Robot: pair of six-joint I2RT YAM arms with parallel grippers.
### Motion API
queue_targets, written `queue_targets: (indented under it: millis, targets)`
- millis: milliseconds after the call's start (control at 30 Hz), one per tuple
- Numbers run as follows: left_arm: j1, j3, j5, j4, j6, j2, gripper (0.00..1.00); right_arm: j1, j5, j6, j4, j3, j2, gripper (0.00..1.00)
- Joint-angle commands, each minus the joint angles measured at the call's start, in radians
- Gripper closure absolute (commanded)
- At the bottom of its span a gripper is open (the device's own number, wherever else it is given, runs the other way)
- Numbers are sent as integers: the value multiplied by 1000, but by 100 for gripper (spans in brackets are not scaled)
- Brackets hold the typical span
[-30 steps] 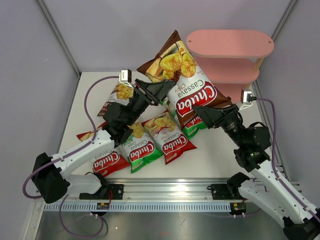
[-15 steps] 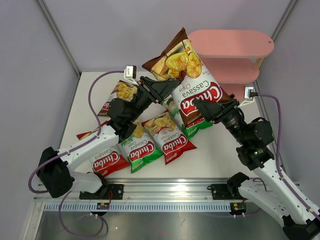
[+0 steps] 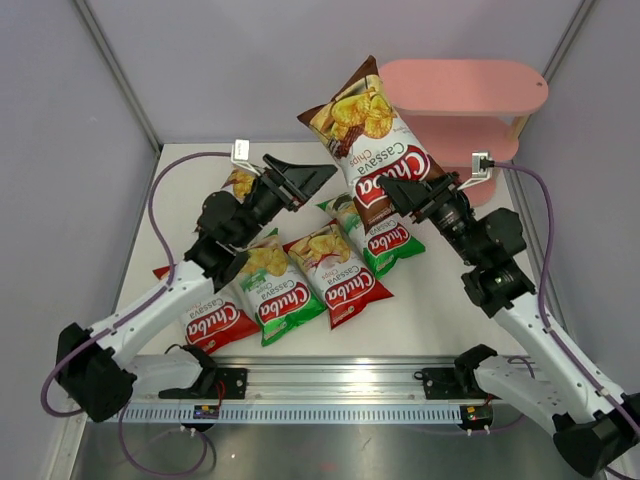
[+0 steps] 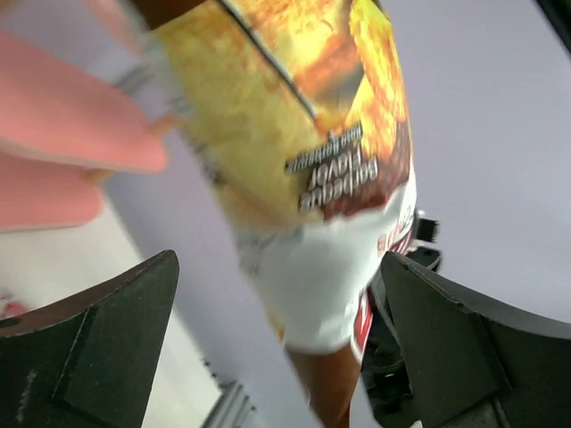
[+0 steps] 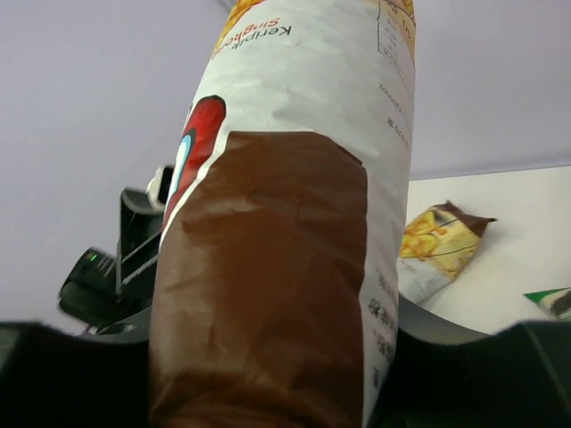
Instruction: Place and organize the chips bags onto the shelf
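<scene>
A brown chips bag hangs tilted in the air in front of the pink shelf. My right gripper is shut on its lower end, and the bag's brown bottom fills the space between the jaws. To the bag's left, my left gripper stands open and holds nothing. Its wrist view shows the bag beyond the spread fingers, with the shelf boards at the left. Two red bags and two green bags lie on the table.
A second brown bag lies on the table, partly under my left arm; it shows again in the right wrist view. The shelf stands at the back right corner. Grey walls close in the white table on three sides.
My left gripper has opened, let go of the brown bag and drawn back to the left. My right gripper has closed on the bag's lower end.
</scene>
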Motion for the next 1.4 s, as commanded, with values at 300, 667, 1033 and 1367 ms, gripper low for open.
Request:
queue_targets:
  millis: [300,667,1033,1367]
  targets:
    - [133,-34,-114,-606,300,-291,1,-426,-146,170,34,338,263,69]
    - [134,72,-43,-963,582,-431,1,-799,-282,397,-6,534,559,69]
    - [134,-3,-69,-1035,642,-492,1,-853,-276,417,-224,717,712,59]
    - [134,-8,-89,-1056,658,-505,1,-888,-221,444,-261,708,737,62]
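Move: The right hand already holds the brown chips bag; the shelf's top tier, where it is being taken, lies about 31 cm ahead, 18 cm to its right and 12 cm below. On the table some 38 cm below, a green bag lies about 16 cm ahead, straight in line, and a red bag 3 cm ahead and 9 cm left. From the empty left hand the top tier is roughly 29 cm ahead, 29 cm right and 12 cm lower. Right hand carries the brown bag about 35 cm right-forward to the shelf top; empty left hand retreats left, down. ##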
